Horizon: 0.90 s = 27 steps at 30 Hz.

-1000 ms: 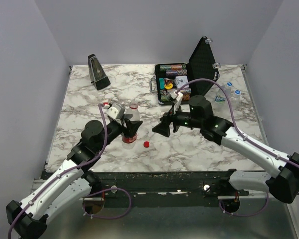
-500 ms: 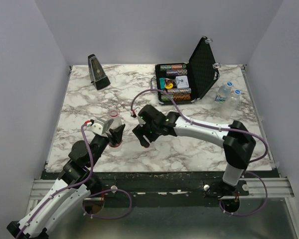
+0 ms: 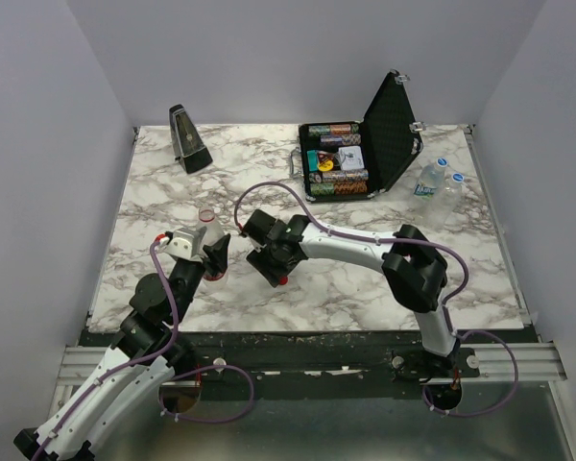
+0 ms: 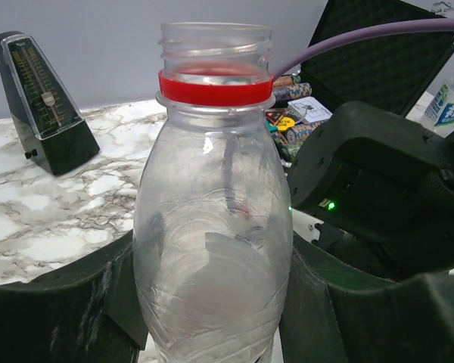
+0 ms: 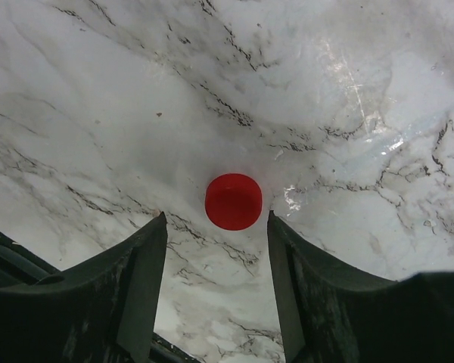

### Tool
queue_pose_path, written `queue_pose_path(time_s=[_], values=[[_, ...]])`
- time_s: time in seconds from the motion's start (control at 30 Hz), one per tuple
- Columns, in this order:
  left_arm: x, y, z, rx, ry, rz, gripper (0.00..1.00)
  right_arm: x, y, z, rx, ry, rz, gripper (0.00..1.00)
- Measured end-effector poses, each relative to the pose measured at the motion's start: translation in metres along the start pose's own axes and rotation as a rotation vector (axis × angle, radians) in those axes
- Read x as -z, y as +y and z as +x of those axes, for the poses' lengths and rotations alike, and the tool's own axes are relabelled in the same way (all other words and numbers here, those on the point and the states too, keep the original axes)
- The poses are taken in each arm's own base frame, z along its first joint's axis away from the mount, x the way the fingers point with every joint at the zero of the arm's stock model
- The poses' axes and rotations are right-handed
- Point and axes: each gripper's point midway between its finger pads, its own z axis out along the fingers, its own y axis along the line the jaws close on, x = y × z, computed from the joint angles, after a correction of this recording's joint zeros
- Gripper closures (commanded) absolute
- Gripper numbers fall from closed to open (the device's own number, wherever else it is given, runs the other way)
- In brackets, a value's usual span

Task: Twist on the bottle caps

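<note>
A clear, uncapped bottle (image 4: 212,227) with a red neck ring stands upright, and my left gripper (image 4: 212,310) is shut on its body; from above the bottle (image 3: 208,230) is at the left-centre of the marble table. A red bottle cap (image 5: 234,201) lies flat on the marble. My right gripper (image 5: 216,215) hangs open over it, the cap sitting at the fingertips with a gap on each side. In the top view this gripper (image 3: 272,270) is just right of the bottle and covers most of the red cap (image 3: 282,280). Two blue-and-white caps (image 3: 442,162) sit on bottles at the far right.
An open black case (image 3: 389,125) of poker chips stands at the back centre-right. A metronome (image 3: 188,140) is at the back left. Two capped bottles (image 3: 432,181) stand at the right edge. My right arm's black body (image 4: 386,189) is close beside the held bottle.
My right arm has swung left and come down over the red cap, its jaws narrowing. My left gripper has carried the bottle leftward.
</note>
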Motion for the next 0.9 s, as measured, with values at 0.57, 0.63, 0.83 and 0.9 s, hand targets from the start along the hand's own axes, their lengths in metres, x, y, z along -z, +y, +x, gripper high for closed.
queue_pose_path(time_s=[0.57,0.63,0.83,0.9], values=[[0.000,0.001,0.000,-0.007,0.000,-0.002,0.66,-0.016,-0.006,0.010,0.008,0.071,0.052,0.48],[0.000,0.001,0.000,-0.007,0.000,-0.002,0.66,-0.019,-0.007,0.012,0.009,0.077,0.056,0.51],[0.000,0.000,0.000,-0.009,0.001,0.002,0.66,-0.023,-0.008,0.015,0.013,0.092,0.063,0.62],[0.000,0.000,0.001,-0.012,0.002,0.005,0.65,-0.023,-0.009,0.015,0.014,0.092,0.065,0.68]])
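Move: Right below the right hand's half-closed fingers lies the red cap, flat on the table, about 3 cm down, some 1 cm ahead and 1 cm to the right. The open bottle, held up by the left hand, stands roughly 14 cm to the right hand's left, level with it fore and aft and about 20 cm higher. The case lies some 36 cm ahead and 14 cm to the right. From the left hand the cap is about 14 cm to the right and 22 cm below, neither ahead nor back. Sinking about 3 cm and easing some 1 cm to its right, the right hand settles over the red cap on the table while its wrist tips roughly 5 degrees so the fingers point more steeply down. The fingers close by about a third of their gap until the tips meet the cap's two sides. ##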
